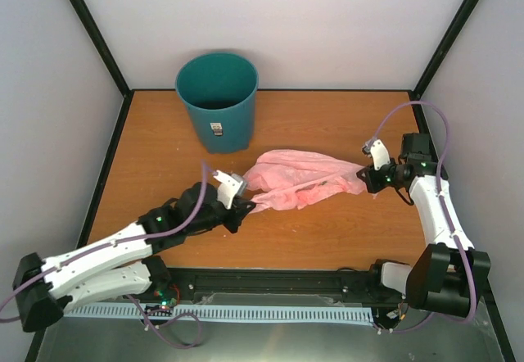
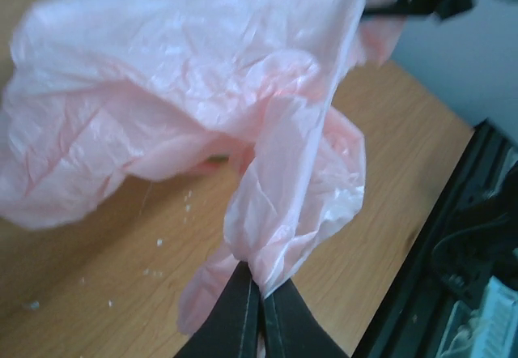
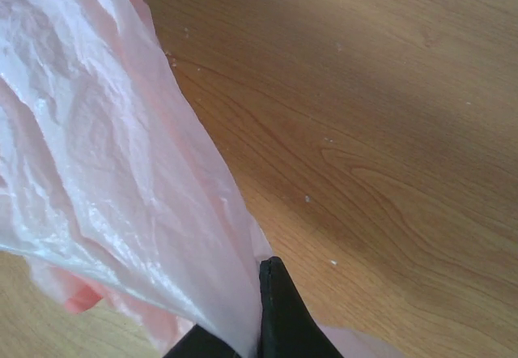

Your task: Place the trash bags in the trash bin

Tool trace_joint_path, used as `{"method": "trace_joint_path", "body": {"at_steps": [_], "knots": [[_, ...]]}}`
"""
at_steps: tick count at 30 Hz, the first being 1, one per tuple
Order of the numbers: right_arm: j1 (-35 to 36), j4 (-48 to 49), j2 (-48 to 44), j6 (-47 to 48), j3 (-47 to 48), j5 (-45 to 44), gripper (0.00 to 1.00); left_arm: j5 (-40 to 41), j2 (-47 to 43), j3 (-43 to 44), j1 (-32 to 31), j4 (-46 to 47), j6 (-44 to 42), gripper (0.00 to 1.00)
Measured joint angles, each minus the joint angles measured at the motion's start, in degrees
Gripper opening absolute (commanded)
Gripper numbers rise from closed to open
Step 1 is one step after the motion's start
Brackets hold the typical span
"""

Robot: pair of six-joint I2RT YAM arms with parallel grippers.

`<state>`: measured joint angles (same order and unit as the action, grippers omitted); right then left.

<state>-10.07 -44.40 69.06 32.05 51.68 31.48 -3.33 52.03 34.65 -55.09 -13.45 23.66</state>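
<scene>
The pink translucent trash bag (image 1: 299,178) is stretched across the middle of the table between both grippers. My left gripper (image 1: 244,204) is shut on the bag's left end; in the left wrist view the crinkled plastic (image 2: 202,107) bunches out from between the shut black fingers (image 2: 235,313). At the bag's right end my right gripper (image 1: 370,175) is also shut on it, and the film (image 3: 105,180) runs down into the closed black fingers (image 3: 279,309). The teal trash bin (image 1: 218,100) stands upright at the back left, apart from the bag, its white label facing the front.
The orange wooden table (image 1: 327,239) is walled on three sides by pale panels with black corner posts (image 1: 97,38). A black rail (image 1: 270,282) runs along the near edge by the arm bases. Small white crumbs dot the wood (image 2: 162,245).
</scene>
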Motion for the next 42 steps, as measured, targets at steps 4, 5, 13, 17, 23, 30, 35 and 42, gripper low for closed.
{"method": "trace_joint_path", "body": {"at_steps": [4, 5, 13, 17, 23, 30, 35, 42], "knots": [[0.46, -1.22, -0.15, 0.59, -0.42, 1.75, 0.03, 1.64, -6.56, 0.09, 0.0, -0.2, 0.92, 0.01], [0.46, -1.73, -0.22, 0.85, -0.42, 2.47, 0.03, 1.73, -6.36, 0.09, 0.0, 0.0, 1.22, 0.01], [4.46, -6.88, 4.22, -0.24, 6.51, 2.29, 0.03, 2.95, 22.84, 15.06, 0.59, -1.14, 4.07, 0.01], [4.5, -14.12, 13.79, -4.57, 38.36, 3.3, 0.03, 8.09, 44.83, 52.94, -0.57, -13.2, -0.46, 0.01], [3.3, 5.16, 1.86, -12.57, 65.29, 1.14, 0.03, 22.14, 46.62, 84.63, -13.27, -6.54, -16.96, 0.01], [3.28, 21.03, -27.41, -6.43, 19.1, -5.01, 0.03, 24.39, 35.41, 54.03, -1.09, 3.8, -9.64, 0.01], [0.76, 7.3, 4.85, -4.31, 6.23, -2.1, 0.03, 25.27, 49.46, 39.54, -1.88, -12.63, -7.8, 0.01], [1.03, -6.69, -5.84, -10.16, 53.27, 7.06, 0.03, 21.88, 35.71, 74.86, -9.05, -11.13, -14.27, 0.01]]}}
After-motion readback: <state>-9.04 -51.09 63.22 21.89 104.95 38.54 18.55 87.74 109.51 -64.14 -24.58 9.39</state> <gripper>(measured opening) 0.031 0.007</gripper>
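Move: The bag already hangs between my two shut grippers. Its middle is about 14 cm to the right of my left hand, some 10 cm ahead of it and roughly 8 cm lower. From my right hand it lies about 16 cm to the left, level fore and aft and around 5 cm down. The trash bin stands roughly 30 cm ahead of my left hand and 12 cm to its left, its middle about 5 cm below that hand. Keeping both pinches on the bag, I shake it fast: both hands whip up, my right by some 45 cm, drawing back as its fingers tip sharply upward, my left a little less and also swinging right, towards my right hand. I then sweep both down near their starting height and fling them up again, ending well above the table and closer together. ##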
